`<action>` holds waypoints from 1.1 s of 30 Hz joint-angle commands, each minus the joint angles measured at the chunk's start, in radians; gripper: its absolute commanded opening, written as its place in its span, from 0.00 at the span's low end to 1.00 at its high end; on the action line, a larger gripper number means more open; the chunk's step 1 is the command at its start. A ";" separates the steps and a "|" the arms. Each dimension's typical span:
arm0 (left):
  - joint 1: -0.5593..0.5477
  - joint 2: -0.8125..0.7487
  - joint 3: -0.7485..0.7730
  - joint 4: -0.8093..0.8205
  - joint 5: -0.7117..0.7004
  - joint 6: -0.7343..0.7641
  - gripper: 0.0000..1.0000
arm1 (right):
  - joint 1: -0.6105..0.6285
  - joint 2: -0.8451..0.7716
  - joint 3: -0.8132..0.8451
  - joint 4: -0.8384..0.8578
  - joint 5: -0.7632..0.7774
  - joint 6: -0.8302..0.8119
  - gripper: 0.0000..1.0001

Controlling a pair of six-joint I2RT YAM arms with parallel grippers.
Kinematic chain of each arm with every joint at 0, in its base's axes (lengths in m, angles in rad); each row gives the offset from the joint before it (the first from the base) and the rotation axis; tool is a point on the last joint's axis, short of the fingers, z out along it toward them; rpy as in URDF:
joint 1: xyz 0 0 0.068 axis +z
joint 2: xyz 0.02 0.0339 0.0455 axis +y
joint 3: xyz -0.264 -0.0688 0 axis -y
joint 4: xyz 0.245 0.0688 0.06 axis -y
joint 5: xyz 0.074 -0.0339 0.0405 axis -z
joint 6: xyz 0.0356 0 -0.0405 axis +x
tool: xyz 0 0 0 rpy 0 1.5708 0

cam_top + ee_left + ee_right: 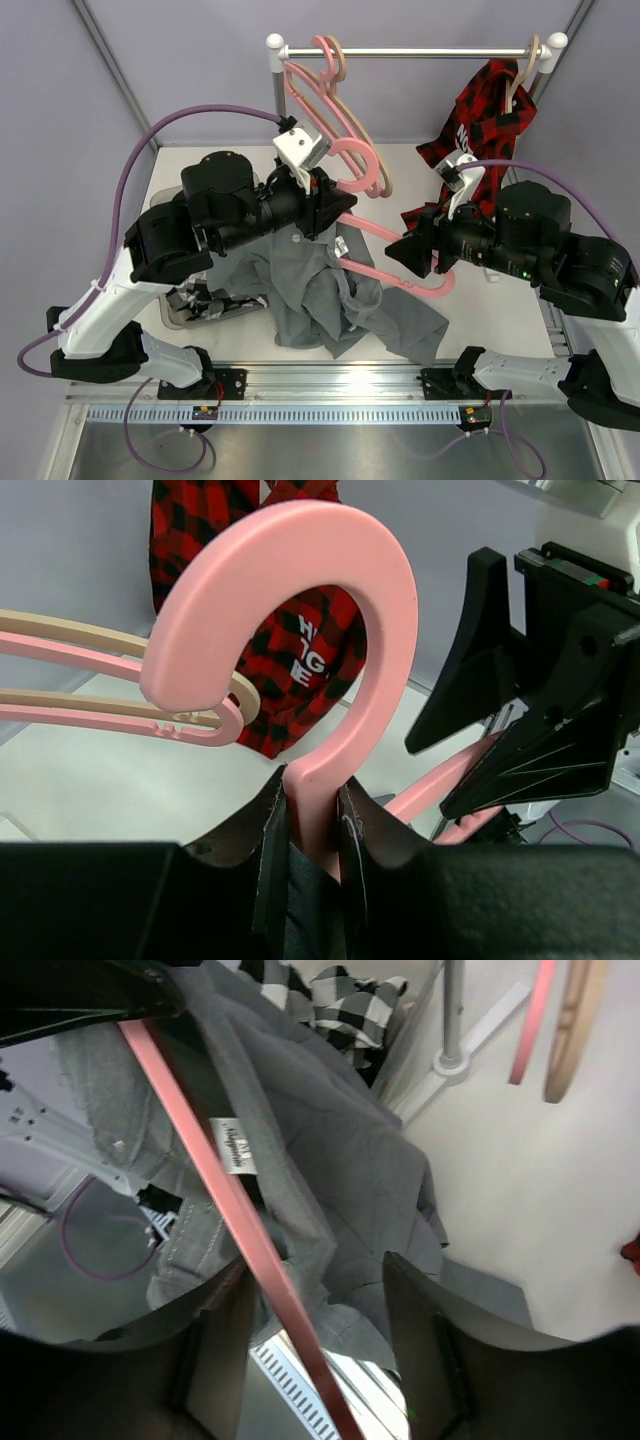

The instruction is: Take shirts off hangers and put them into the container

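Observation:
My left gripper [338, 205] is shut on the neck of a pink hanger [380, 610], just below its hook, and holds it above the table. A grey shirt [330, 295] still hangs from this hanger [420, 280] and sags onto the table. My right gripper [402, 250] stands open, its jaws on either side of the hanger's pink arm [230, 1220], which lies close to the left finger, with the grey shirt [330, 1160] behind. A red-and-black plaid shirt [485, 120] hangs on a tan hanger at the rail's right end. The container [172, 312] sits under my left arm and holds a black-and-white plaid shirt [350, 1000].
A metal rail [420, 50] with white ends spans the back on an upright post [452, 1020]. Bare pink and tan hangers [345, 110] hang at its left end, close to my left wrist. Grey walls enclose the table, and a metal track runs along the near edge.

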 commanded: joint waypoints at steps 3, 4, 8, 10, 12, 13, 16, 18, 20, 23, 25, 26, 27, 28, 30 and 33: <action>-0.007 -0.012 0.014 0.040 0.063 0.016 0.00 | 0.005 -0.055 -0.013 0.066 -0.111 -0.026 0.37; -0.007 -0.015 0.008 0.044 0.072 0.016 0.00 | 0.005 -0.056 -0.021 0.071 -0.112 -0.026 0.10; -0.007 -0.042 -0.028 0.070 0.064 0.016 0.48 | 0.005 -0.072 -0.025 0.078 -0.138 -0.020 0.00; -0.007 -0.062 -0.044 0.064 -0.040 0.018 0.79 | 0.005 -0.082 -0.016 0.072 -0.163 -0.006 0.00; -0.010 -0.110 -0.050 0.026 -0.221 0.034 0.99 | 0.005 -0.101 -0.009 0.054 -0.155 0.017 0.00; -0.011 -0.134 -0.064 0.017 -0.280 0.041 0.99 | 0.005 -0.110 -0.001 0.045 -0.154 0.023 0.00; -0.011 -0.291 -0.215 0.053 -0.428 0.079 0.99 | 0.005 -0.139 0.025 -0.026 -0.128 0.043 0.00; -0.011 -0.409 -0.301 0.077 -0.453 0.087 0.99 | 0.007 -0.165 0.039 -0.075 -0.100 0.054 0.00; -0.009 -0.501 -0.432 0.102 -0.463 0.074 0.99 | 0.004 -0.194 0.050 -0.096 -0.120 0.064 0.00; -0.011 -0.553 -0.568 0.110 -0.456 0.054 0.99 | 0.005 -0.216 0.089 -0.139 -0.149 0.083 0.00; -0.011 -0.581 -0.654 0.115 -0.451 0.047 0.99 | 0.005 -0.223 0.123 -0.166 -0.160 0.092 0.00; -0.011 -0.584 -0.682 0.123 -0.418 0.042 0.99 | 0.005 -0.231 0.131 -0.169 -0.170 0.098 0.00; -0.011 -0.592 -0.711 0.135 -0.387 0.041 0.99 | 0.005 -0.234 0.143 -0.175 -0.193 0.101 0.00; -0.009 -0.595 -0.740 0.180 -0.361 0.042 0.99 | 0.004 -0.237 0.145 -0.178 -0.200 0.103 0.00; -0.011 -0.604 -0.824 0.239 -0.277 0.047 0.99 | 0.005 -0.243 0.151 -0.181 -0.216 0.106 0.00; -0.009 -0.604 -0.909 0.340 -0.184 0.057 0.99 | 0.005 -0.243 0.171 -0.199 -0.216 0.110 0.00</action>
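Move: The right hand's fingers straddle the pink hanger's arm, which lies some 2 cm back and level with it. The gray shirt hangs about 12 cm left, 1 cm back and 13 cm below this hand, the red shirt about 20 cm ahead and 13 cm right, somewhat lower. From the left hand, still pinching the hook's neck, the gray shirt is about 3 cm back, 4 cm left, 18 cm below; the container lies 13 cm ahead, 25 cm left, far below. The right fingers pinch shut on the pink hanger's arm, and only then does the left hand let go of the hook's neck, opening wide. The left sweeps about 18 cm left, turning some 20 degrees counter-clockwise, then sinks about 14 cm and comes 6 cm back right towards the gray shirt's left side, fingers open. Meanwhile the right hand pulls the hanger back and to its right, rising slightly. ##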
